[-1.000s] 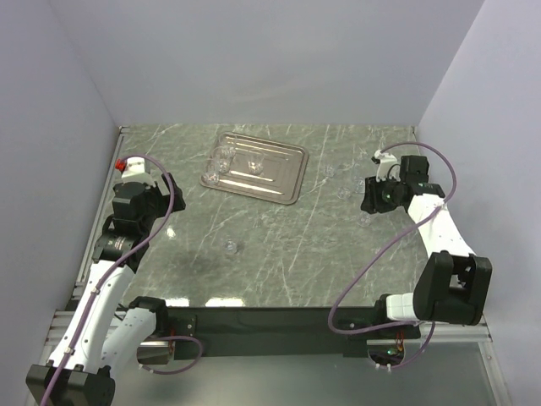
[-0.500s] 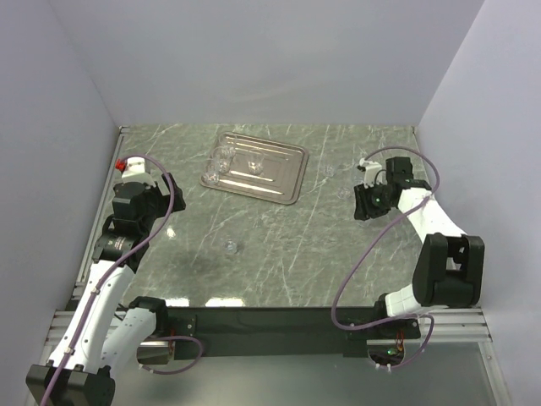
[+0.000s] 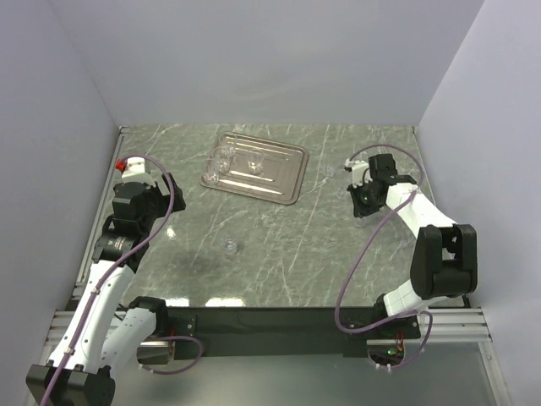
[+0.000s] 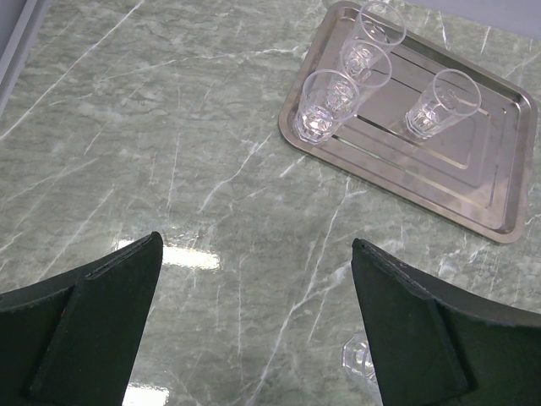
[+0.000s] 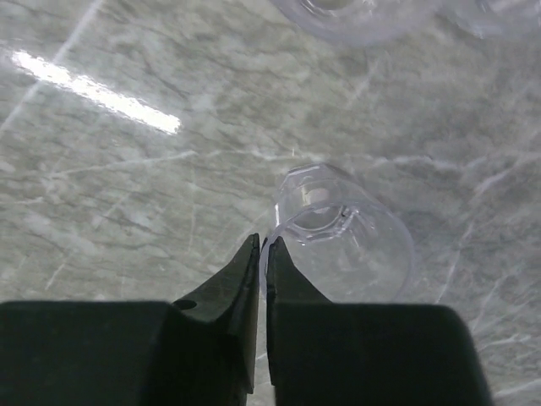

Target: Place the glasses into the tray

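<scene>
The silver tray (image 3: 275, 173) lies at the back centre and holds several clear glasses (image 3: 221, 161). In the left wrist view the tray (image 4: 482, 182) has several upright glasses (image 4: 325, 106). My left gripper (image 4: 255, 243) is open and empty above the marble, with one glass (image 4: 359, 359) beside its right finger; that glass stands alone in the top view (image 3: 229, 245). My right gripper (image 5: 263, 243) is shut on the rim of a glass (image 5: 342, 233), with its wall pinched between the fingers. In the top view this gripper (image 3: 361, 205) is at the right, apart from the tray.
Two more glasses lie just beyond the right gripper (image 5: 355, 13) (image 5: 499, 13), faint in the top view (image 3: 328, 171). Purple walls close the table at the back and both sides. The left arm stands along the left edge (image 3: 135, 203).
My right arm has come down a little, and its wrist has turned. The left arm and the glasses in the tray have not moved.
</scene>
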You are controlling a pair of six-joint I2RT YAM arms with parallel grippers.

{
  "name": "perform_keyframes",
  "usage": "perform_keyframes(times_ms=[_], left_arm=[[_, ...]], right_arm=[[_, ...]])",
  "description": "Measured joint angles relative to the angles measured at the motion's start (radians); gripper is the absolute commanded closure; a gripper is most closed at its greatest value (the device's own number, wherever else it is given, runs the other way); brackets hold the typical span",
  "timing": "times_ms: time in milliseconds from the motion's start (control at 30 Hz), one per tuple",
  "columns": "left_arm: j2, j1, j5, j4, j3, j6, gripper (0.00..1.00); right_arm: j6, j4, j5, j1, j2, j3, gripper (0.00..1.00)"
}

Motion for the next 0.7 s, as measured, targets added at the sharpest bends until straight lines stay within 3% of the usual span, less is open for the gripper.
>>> perform_keyframes(times_ms=[267,467,700], left_arm=[[-0.001,0.0,0.0,0.0,0.0,0.0,0.01],[-0.001,0.0,0.0,0.0,0.0,0.0,0.01],[0.004,0.0,-0.001,0.0,0.0,0.004,0.01]], right_arm=[[-0.114,-0.084,-0.057,0.063,0.0,0.095,1.0],[-0.218,-0.133,-0.109,0.182,0.008,0.211,1.0],[-0.256,-0.152,-0.113,0.322,0.175,0.455,1.0]])
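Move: My right hand already pinches a glass at its rim. The tray this glass goes to has its middle about 20 cm ahead and 33 cm to the left, some 10 cm below my fingers. Of the loose glasses, one stands about 8 cm ahead and 4 cm left, another 17 cm ahead and 8 cm left, a third 12 cm ahead and 2 cm right. From my left hand the tray's middle is some 23 cm ahead and 26 cm right, well below. Keeping the glass pinched by its rim, I carry it with my right hand about 14 cm left towards the tray, gaining speed, and raise it some 8 cm, bearing 5 cm forward mostly late on. I take it past the near side of the loose glasses, turning the wrist roughly 35 degrees counter-clockwise and tilting the fingertips slightly up and outward. ##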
